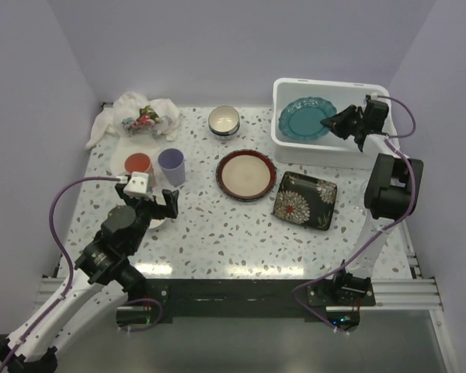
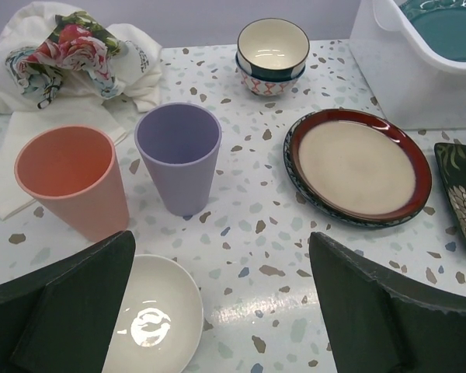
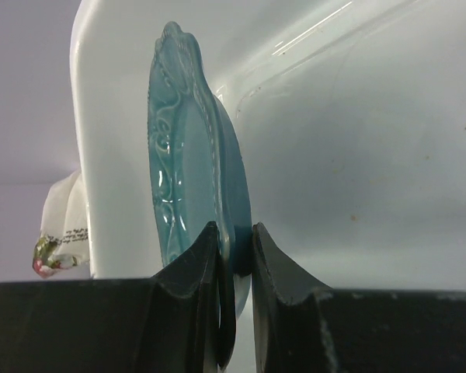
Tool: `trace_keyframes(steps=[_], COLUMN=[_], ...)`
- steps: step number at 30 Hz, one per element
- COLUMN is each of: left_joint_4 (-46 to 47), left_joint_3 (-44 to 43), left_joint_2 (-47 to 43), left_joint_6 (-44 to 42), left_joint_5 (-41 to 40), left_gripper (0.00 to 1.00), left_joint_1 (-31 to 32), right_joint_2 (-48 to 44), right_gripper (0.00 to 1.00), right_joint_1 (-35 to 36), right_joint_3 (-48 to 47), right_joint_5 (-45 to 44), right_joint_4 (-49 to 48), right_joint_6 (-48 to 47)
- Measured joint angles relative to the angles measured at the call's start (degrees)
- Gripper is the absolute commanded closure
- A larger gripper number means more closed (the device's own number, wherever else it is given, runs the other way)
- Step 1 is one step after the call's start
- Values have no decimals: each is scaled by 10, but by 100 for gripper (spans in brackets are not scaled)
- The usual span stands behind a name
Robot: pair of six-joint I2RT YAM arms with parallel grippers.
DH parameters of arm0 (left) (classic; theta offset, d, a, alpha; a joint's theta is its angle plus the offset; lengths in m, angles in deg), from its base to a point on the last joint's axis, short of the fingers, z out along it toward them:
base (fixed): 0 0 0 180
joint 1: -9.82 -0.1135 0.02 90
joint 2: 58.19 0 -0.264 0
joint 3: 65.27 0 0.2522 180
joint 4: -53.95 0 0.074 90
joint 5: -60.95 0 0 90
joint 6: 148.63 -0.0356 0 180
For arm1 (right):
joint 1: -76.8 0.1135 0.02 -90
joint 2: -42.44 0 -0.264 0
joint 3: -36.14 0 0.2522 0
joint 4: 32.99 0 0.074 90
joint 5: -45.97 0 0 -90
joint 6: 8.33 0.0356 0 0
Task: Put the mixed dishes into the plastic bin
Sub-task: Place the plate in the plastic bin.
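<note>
My right gripper (image 1: 332, 123) is shut on the rim of the teal scalloped plate (image 1: 303, 118), holding it inside the white plastic bin (image 1: 330, 81). The right wrist view shows the plate (image 3: 190, 155) edge-on, pinched between the fingertips of that gripper (image 3: 234, 229) against the bin wall (image 3: 357, 140). My left gripper (image 1: 149, 203) hangs open over a small white bowl (image 2: 151, 315) and holds nothing. Ahead of it stand an orange cup (image 2: 70, 183) and a purple cup (image 2: 179, 155). A red-rimmed cream plate (image 1: 246, 174) and a dark floral square plate (image 1: 304, 200) lie mid-table.
Two stacked small bowls (image 1: 224, 120) stand at the back centre. A crumpled white cloth with a red-green print (image 1: 140, 116) lies at the back left, behind the cups. Walls close the table at the left, back and right.
</note>
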Motion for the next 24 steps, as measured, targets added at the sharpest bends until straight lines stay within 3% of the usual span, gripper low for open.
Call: trace_keyframes(steps=[13, 24], left_joint_4=[2, 2], left_joint_3=[0, 0], left_joint_2=[11, 15], left_joint_6=[-4, -4], left_joint_5=[4, 9], left_gripper=[2, 2], left_joint_1=[-4, -8], right_joint_2=[102, 137], right_gripper=[97, 73], right_joint_1=[0, -1], right_joint_3=[-52, -69], right_joint_5=[26, 49], right_joint_4=[-21, -27], right_joint_6=[2, 0])
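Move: Over the bin's floor already, the right hand holds the plate by its right edge, so the plate's middle lies about 8 cm to its left. The middle of the plastic bin's floor is some 3 cm to the hand's right, level fore and aft, about 9 cm below. The flowered tray lies roughly 24 cm back and 8 cm left, the red-rimmed plate 14 cm back and 28 cm left. From the idle left hand, the bin's floor is about 32 cm ahead and 60 cm right. Lowering the pinched plate into the left part of the plastic bin, the right hand sinks about 7 cm while easing some 3 cm forward, with the descent checking briefly midway before it goes on. The wrist turns only about 5 degrees; the fingers keep the plate's right edge and just start to loosen at the very end. ##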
